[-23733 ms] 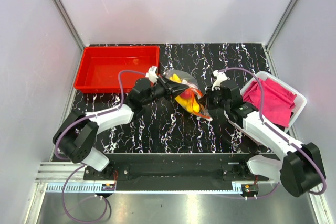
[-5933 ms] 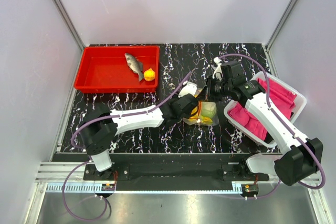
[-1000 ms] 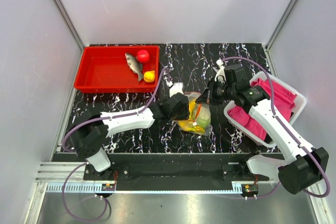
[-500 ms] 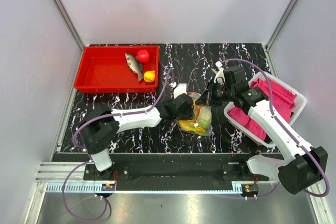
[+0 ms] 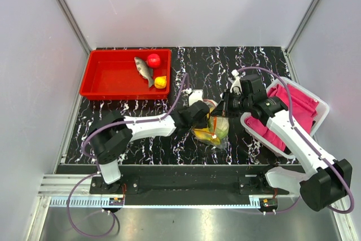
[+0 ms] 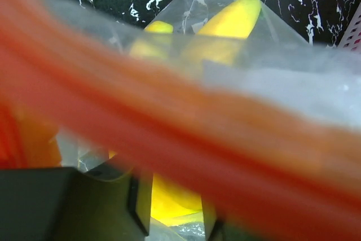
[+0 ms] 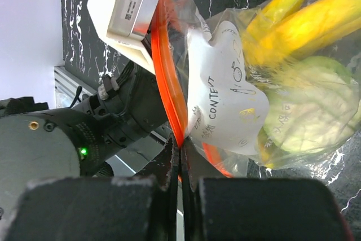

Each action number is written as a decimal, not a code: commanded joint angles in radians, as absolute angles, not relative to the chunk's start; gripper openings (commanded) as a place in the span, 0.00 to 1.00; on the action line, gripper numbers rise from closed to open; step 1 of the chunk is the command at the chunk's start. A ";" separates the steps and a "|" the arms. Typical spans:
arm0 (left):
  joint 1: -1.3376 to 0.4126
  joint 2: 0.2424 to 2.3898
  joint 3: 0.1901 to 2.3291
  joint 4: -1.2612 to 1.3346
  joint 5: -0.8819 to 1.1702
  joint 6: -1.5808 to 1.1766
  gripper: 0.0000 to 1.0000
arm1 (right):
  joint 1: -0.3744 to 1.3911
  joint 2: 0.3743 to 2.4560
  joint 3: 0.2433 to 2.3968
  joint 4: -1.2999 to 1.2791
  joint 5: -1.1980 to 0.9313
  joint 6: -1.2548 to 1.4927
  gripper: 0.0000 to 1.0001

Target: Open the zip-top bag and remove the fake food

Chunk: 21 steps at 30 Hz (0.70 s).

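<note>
The zip-top bag lies at mid table, clear with an orange-red zip strip. My right gripper is shut on that strip and holds the mouth up. My left gripper reaches into the mouth, its jaws closed against a yellow banana bunch. A green piece lies in the bag under the bananas. Out of the bag, in the red tray, lie the grey fish, the red round fruit and the small yellow-orange fruit.
A white bin of pink cloth stands at the right, under my right arm. The bag carries a white written label. Grey walls close in the black marbled table on three sides.
My left gripper has pushed lower into the bag mouth and its jaws have narrowed on the yellow piece. The right gripper keeps its pinch on the strip.
</note>
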State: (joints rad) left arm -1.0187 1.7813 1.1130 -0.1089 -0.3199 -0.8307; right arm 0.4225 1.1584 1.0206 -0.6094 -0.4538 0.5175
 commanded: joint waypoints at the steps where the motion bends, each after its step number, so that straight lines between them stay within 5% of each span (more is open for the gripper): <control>1: -1.025 1.740 1.130 -0.153 -0.364 -0.752 0.16 | 0.419 1.131 1.000 -0.598 -0.430 0.494 0.00; 5: -1.025 1.689 1.163 -0.176 -0.374 -0.698 0.00 | 0.419 1.132 0.996 -0.603 -0.394 0.469 0.00; 21: -1.028 1.644 1.294 -0.225 -0.419 -0.715 0.00 | 0.419 1.148 1.020 -0.609 -0.432 0.433 0.00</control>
State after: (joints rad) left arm -1.0203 1.6672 1.1950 -0.2577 -0.3492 -0.7040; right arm 0.4225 1.1591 0.9939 -0.6144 -0.4053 0.4484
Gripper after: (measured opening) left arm 0.355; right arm 0.007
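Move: The left fingers, inside the bag, are already around the bananas, whose middle lies some 2 cm back and 3 cm to the right. The cabbage sits about 7 cm right and 2 cm back; the red tray is roughly 21 cm ahead and 33 cm left, its lemon 18 cm ahead and 18 cm left. From the right hand, pinching the zip rim, the bananas are about 7 cm back, 2 cm left and 10 cm below. The left hand lifts the gripped bananas about 6 cm; the right keeps pinching the rim, sinking slightly. ##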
